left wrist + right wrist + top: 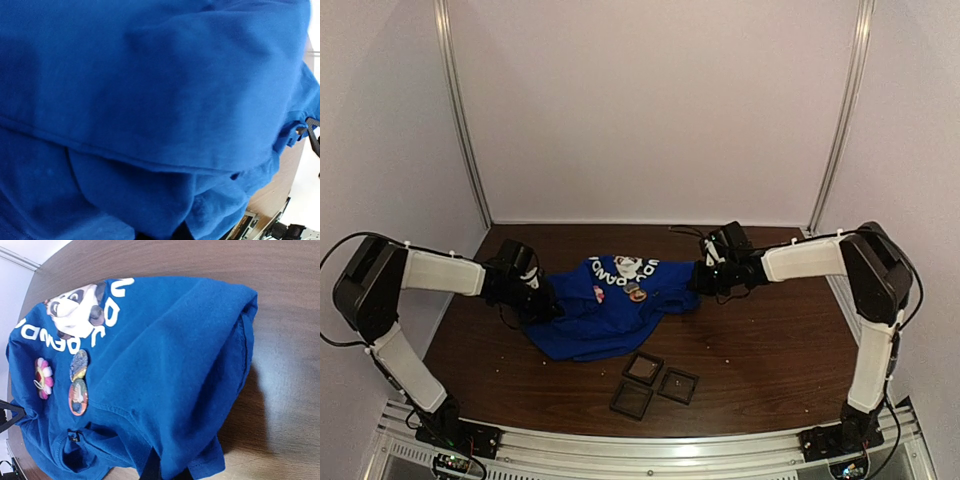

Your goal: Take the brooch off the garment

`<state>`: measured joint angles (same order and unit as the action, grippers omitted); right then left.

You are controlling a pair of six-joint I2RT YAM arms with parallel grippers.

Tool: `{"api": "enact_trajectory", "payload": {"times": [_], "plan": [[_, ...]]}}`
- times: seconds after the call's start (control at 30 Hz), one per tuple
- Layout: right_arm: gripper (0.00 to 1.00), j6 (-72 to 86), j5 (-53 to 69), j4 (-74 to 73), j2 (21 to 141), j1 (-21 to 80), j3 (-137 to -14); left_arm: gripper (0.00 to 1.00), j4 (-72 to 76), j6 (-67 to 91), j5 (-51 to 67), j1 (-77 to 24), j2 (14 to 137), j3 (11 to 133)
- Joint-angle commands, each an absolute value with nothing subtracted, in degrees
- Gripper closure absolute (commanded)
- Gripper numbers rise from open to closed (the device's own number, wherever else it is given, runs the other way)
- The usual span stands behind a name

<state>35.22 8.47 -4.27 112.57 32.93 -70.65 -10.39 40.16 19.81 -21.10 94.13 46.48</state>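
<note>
The garment [605, 312] is a royal-blue T-shirt with white lettering and a panda print, bunched up mid-table. Pinned to its chest are a pink-and-white flower brooch [43, 377] and two round badges [78, 365] [78, 396]; from above they show as small spots [599, 293] [635, 291]. My left gripper [545, 305] is shut on the garment's left side, and blue cloth [150, 110] fills its wrist view. My right gripper [696, 284] is shut on the right edge, with cloth [170, 380] draped over its dark fingers [150, 471].
Three small square black trays [643, 367] [678, 384] [631, 399] lie on the dark wooden table [770, 340], in front of the shirt. White walls stand behind and at both sides. A metal rail [650, 450] runs along the near edge.
</note>
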Motion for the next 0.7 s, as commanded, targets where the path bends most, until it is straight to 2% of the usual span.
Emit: {"api": "enact_trajectory", "payload": {"times": [0.0,0.13,0.47,0.67], "plan": [[1.00,33.8,6.5,-7.8,104.8,32.5,-74.8,1.00,-9.7,41.5,19.6,-21.2,87.4,50.7],[1.00,31.9,5.0,-10.7,98.4,32.6,-77.9,1.00,-15.3,40.1,17.4,-20.5,79.2,55.6],[1.00,28.9,4.6,-13.7,80.4,33.0,-81.0,1.00,-26.4,38.9,21.4,-13.3,58.3,63.7],[1.00,29.6,4.0,-10.5,79.4,33.1,-82.1,1.00,-30.2,37.1,21.5,-12.9,56.7,68.5]]}}
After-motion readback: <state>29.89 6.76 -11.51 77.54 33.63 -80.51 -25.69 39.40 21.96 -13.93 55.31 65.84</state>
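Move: Out on the middle of the flattened garment, the flower brooch lies about 8 cm to the left hand's right and 6 cm ahead of it, roughly at its height. From the right hand it is some 19 cm left, 3 cm back and a little lower. The two round badges sit 7 cm to the right of the flower brooch and level with it; the panda print is about 6 cm to its right and 8 cm farther out. Lifting the garment between them, both hands rise fast and together, about 34 cm, slowing near the top and easing back a few centimetres as they spread apart by roughly 8 cm. Each keeps its pinch on the cloth while the fingers tilt up from steeply downward by some 35 to 40 degrees. ##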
